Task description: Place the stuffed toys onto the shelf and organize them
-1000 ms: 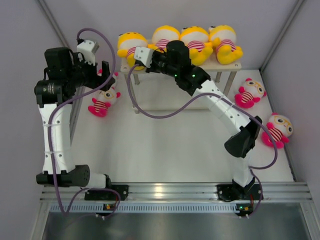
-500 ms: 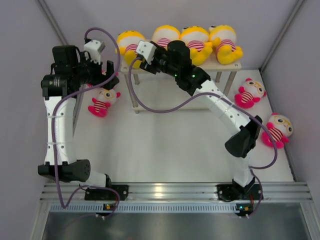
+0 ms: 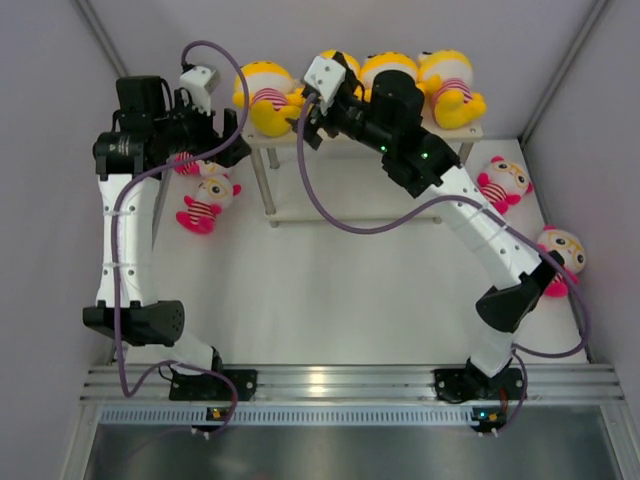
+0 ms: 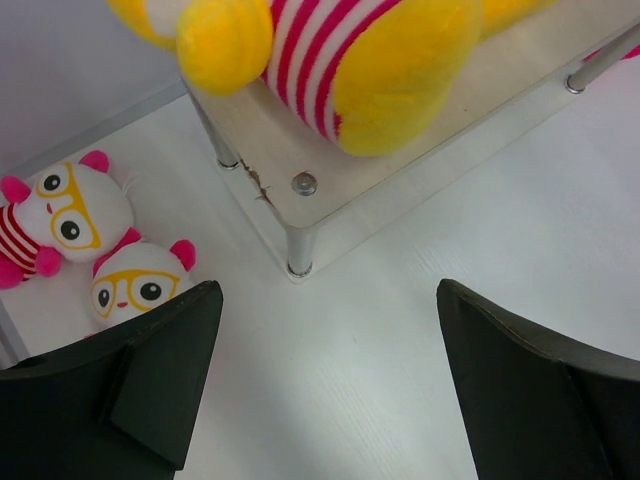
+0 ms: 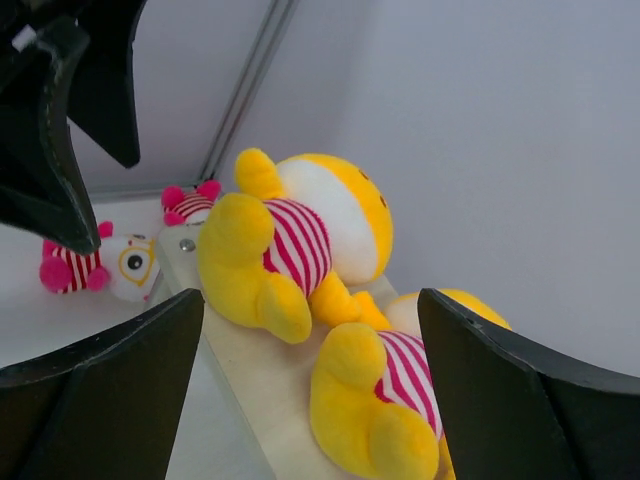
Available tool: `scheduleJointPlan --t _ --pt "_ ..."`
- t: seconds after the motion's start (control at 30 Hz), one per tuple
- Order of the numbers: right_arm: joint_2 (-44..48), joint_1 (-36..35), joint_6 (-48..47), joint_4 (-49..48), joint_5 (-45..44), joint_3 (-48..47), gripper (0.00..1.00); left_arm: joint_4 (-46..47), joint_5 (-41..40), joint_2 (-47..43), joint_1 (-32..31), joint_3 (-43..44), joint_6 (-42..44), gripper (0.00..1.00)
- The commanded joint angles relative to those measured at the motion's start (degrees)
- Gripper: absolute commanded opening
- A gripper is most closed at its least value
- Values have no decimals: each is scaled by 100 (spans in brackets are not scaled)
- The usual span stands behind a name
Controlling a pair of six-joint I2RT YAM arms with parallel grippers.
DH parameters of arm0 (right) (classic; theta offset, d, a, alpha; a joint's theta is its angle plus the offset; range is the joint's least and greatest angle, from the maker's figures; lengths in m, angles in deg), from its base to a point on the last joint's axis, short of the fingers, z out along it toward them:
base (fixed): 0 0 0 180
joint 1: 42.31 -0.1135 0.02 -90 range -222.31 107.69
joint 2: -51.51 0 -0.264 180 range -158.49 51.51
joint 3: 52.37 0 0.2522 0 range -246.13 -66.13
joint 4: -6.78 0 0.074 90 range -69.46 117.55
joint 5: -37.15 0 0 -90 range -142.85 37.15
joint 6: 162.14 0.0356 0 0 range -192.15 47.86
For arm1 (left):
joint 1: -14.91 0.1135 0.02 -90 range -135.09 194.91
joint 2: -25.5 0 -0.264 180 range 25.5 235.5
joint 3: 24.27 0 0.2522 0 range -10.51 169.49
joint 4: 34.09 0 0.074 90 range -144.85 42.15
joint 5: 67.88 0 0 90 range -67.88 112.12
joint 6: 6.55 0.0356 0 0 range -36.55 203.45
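Four yellow stuffed toys lie in a row on the shelf's (image 3: pixel 470 132) top board, the leftmost (image 3: pixel 265 92) at its left end. Two pink toys (image 3: pixel 205 197) lie on the floor left of the shelf; two more (image 3: pixel 500 183) (image 3: pixel 560 252) lie on the right. My left gripper (image 3: pixel 228 140) is open and empty beside the shelf's left end; its wrist view shows the shelf corner (image 4: pixel 300 190), a yellow toy (image 4: pixel 370 60) and both left pink toys (image 4: pixel 70 210). My right gripper (image 3: pixel 308 115) is open and empty over the board's front edge, facing two yellow toys (image 5: pixel 290 235) (image 5: pixel 390 400).
Grey walls close in the back and both sides of the white table. The shelf's thin metal legs (image 3: pixel 262 185) stand just right of the left pink toys. The left gripper's fingers (image 5: pixel 60 110) show at the upper left of the right wrist view.
The left gripper has swung right and back toward the shelf's left end. The right gripper has moved right and back, uncovering the leftmost yellow toy. Both stay open and empty.
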Motion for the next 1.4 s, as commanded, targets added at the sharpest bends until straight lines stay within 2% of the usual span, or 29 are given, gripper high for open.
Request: scheduleJointPlan --t 0.0,0.03,0.13,0.23,0.37,0.57,0.7,0.83,0.87,0.93,0.97,1.03,1.07,1.13,1.17,1.37 --pt "406 197 909 -267 30 -306 88 292 35 -221 -262 236 115 95" --pt "406 259 1294 -276 -266 -333 88 353 -98 -247 -315 254 45 97" --pt "371 347 1666 -329 -1162 -299 87 582 -257 -160 -430 412 -252 99" --pt "309 365 2018 -329 -1639 -202 86 845 -467 -46 -482 579 -596 99" --pt "274 374 2317 -390 -1860 87 85 1135 -609 60 -544 588 -755 99" --pt "239 417 2370 -452 -2080 299 83 1276 -116 183 -693 606 -641 98" --pt "309 532 2528 -601 -2106 553 74 1478 -424 271 -886 597 -667 97" --pt "362 585 2590 -689 -1992 791 67 1593 -433 411 -957 614 -737 88" --pt "371 593 2599 -689 -1975 852 67 1584 -424 429 -966 614 -720 81" --pt "380 593 2608 -689 -1957 905 67 1602 -363 473 -975 606 -589 75" --pt "388 602 2608 -689 -1957 932 66 1602 -354 491 -975 606 -553 67" --pt "397 628 2617 -707 -1957 949 62 1610 -371 508 -975 588 -395 59" --pt "397 637 2617 -716 -1948 958 56 1602 -371 517 -975 588 -282 54" --pt "424 690 2608 -742 -1878 993 50 1602 -310 456 -975 466 -123 48" --pt "450 699 2599 -733 -1860 1002 43 1610 -275 421 -975 422 52 44" --pt "634 892 2529 -716 -1413 1186 22 1602 103 192 -975 -1 755 35"
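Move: The left hand's target, the near foot of the leftmost yellow toy on the shelf top, is about 5 cm ahead, 8 right and 1 above; the second yellow toy is some 11 ahead and 22 right, about level. The right hand's target, the right foot of the second yellow toy, is roughly 8 cm ahead, 8 right and 6 below. From there the leftmost toy is 12 ahead, 12 left; the third toy 13 ahead, 18 right; both 5 below. The empty right hand lifts clear to the right, then reaches forward and down about 9 cm while turning some 25 degrees clockwise and tipping downward, and its fingers close around the second toy's right foot. The left hand goes about 7 cm right, rising and then easing forward as its fingertips tilt up, and pinches the leftmost toy's near foot. ##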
